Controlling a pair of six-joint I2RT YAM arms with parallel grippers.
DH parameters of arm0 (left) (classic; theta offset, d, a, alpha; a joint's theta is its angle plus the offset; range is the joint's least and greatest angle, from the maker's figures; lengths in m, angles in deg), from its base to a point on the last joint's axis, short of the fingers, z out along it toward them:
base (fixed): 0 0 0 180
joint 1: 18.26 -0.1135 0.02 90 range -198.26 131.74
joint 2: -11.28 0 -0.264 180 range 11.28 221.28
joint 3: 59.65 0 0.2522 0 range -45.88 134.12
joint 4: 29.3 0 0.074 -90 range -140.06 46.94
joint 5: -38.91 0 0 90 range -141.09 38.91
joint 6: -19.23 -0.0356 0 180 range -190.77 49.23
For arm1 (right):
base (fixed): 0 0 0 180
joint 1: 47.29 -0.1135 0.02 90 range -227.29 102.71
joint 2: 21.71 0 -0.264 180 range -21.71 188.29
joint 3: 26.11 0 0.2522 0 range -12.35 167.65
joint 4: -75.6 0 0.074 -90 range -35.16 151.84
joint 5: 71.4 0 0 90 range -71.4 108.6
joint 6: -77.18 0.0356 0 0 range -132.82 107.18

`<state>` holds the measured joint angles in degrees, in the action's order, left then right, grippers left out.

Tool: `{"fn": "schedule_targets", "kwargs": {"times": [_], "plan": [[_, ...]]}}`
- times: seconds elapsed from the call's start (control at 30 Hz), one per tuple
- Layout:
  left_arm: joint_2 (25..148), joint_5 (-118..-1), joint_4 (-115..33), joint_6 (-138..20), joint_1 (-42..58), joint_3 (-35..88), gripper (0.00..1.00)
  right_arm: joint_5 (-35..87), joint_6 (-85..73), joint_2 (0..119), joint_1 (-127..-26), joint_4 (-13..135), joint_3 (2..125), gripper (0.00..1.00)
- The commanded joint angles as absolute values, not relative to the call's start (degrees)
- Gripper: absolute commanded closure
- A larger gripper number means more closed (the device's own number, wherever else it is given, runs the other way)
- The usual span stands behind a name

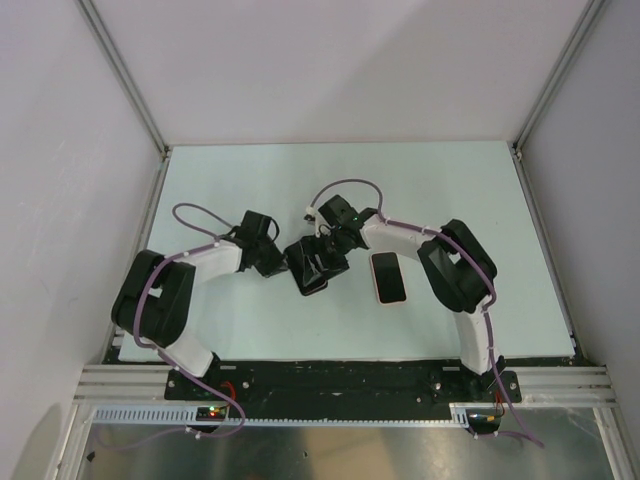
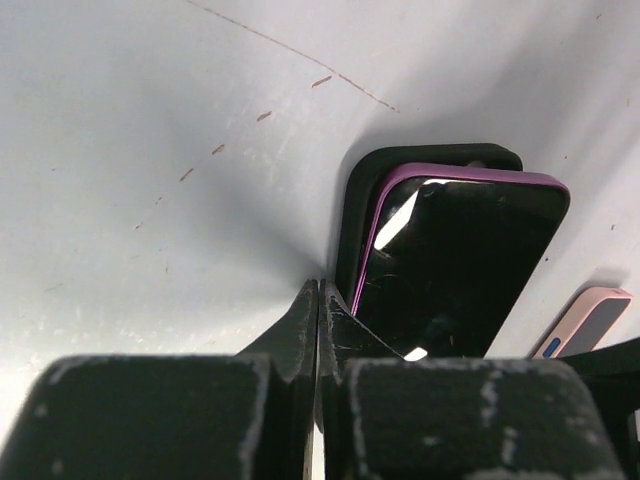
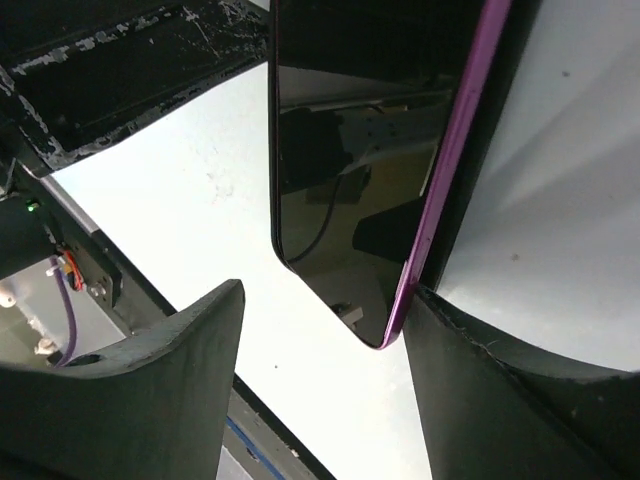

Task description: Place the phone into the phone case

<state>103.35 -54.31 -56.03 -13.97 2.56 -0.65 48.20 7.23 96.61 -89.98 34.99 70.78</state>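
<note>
The phone (image 2: 460,260), black-screened with a purple rim, lies tilted on the black phone case (image 2: 355,220) at mid-table. From above, phone and case (image 1: 310,268) show as one dark shape between the two grippers. My left gripper (image 2: 319,290) is shut with nothing in it, its tips right beside the case's left side. My right gripper (image 3: 325,300) is open around the phone's (image 3: 350,150) corner. Its right finger (image 3: 500,390) touches the purple rim and the case edge (image 3: 498,100). Its left finger (image 3: 170,390) stands well apart from the phone.
A second phone in a pink case (image 1: 388,277) lies flat just right of the grippers, also seen as the pink case (image 2: 590,320) in the left wrist view. White walls and aluminium posts (image 1: 125,75) enclose the table. The arm bases sit on the near rail (image 1: 340,385).
</note>
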Motion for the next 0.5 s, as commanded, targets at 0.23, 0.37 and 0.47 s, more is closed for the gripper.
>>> {"fn": "schedule_targets", "kwargs": {"times": [0.23,0.37,0.47], "plan": [[105.0,-54.1,-55.7,-17.2,2.5,1.1,1.0,33.8,7.7,90.1,-90.2,32.0,72.7,0.49],[105.2,-54.8,-55.7,-17.6,2.5,1.4,1.0,31.5,7.9,90.2,-90.8,32.9,72.2,0.53],[105.2,-55.0,-55.7,-17.6,2.5,1.4,1.0,30.0,7.8,90.9,-91.1,33.3,72.2,0.59]]}}
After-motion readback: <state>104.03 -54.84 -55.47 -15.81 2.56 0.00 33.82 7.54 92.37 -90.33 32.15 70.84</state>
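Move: The phone, lying face up over the black case, has its middle about 5 cm left of the open right hand, some 3 cm farther out and 2 cm below; the case lies under it, about a centimetre lower. The pink case stands about 18 cm to the right hand's right, roughly level with it. From the shut left fingers, at the case's left long side, the phone's middle is about 5 cm right, at nearly the same height. Forward and to the right, the right hand draws off the phone's near end and along its right long side, about 2.5 cm each way, rising some 1.5 cm before easing slightly down. The wrist swings the fingers steeper and a little clockwise, roughly 15 degrees in all, while they narrow by about a third without closing on anything. The left fingers stay shut against the case's left side. ##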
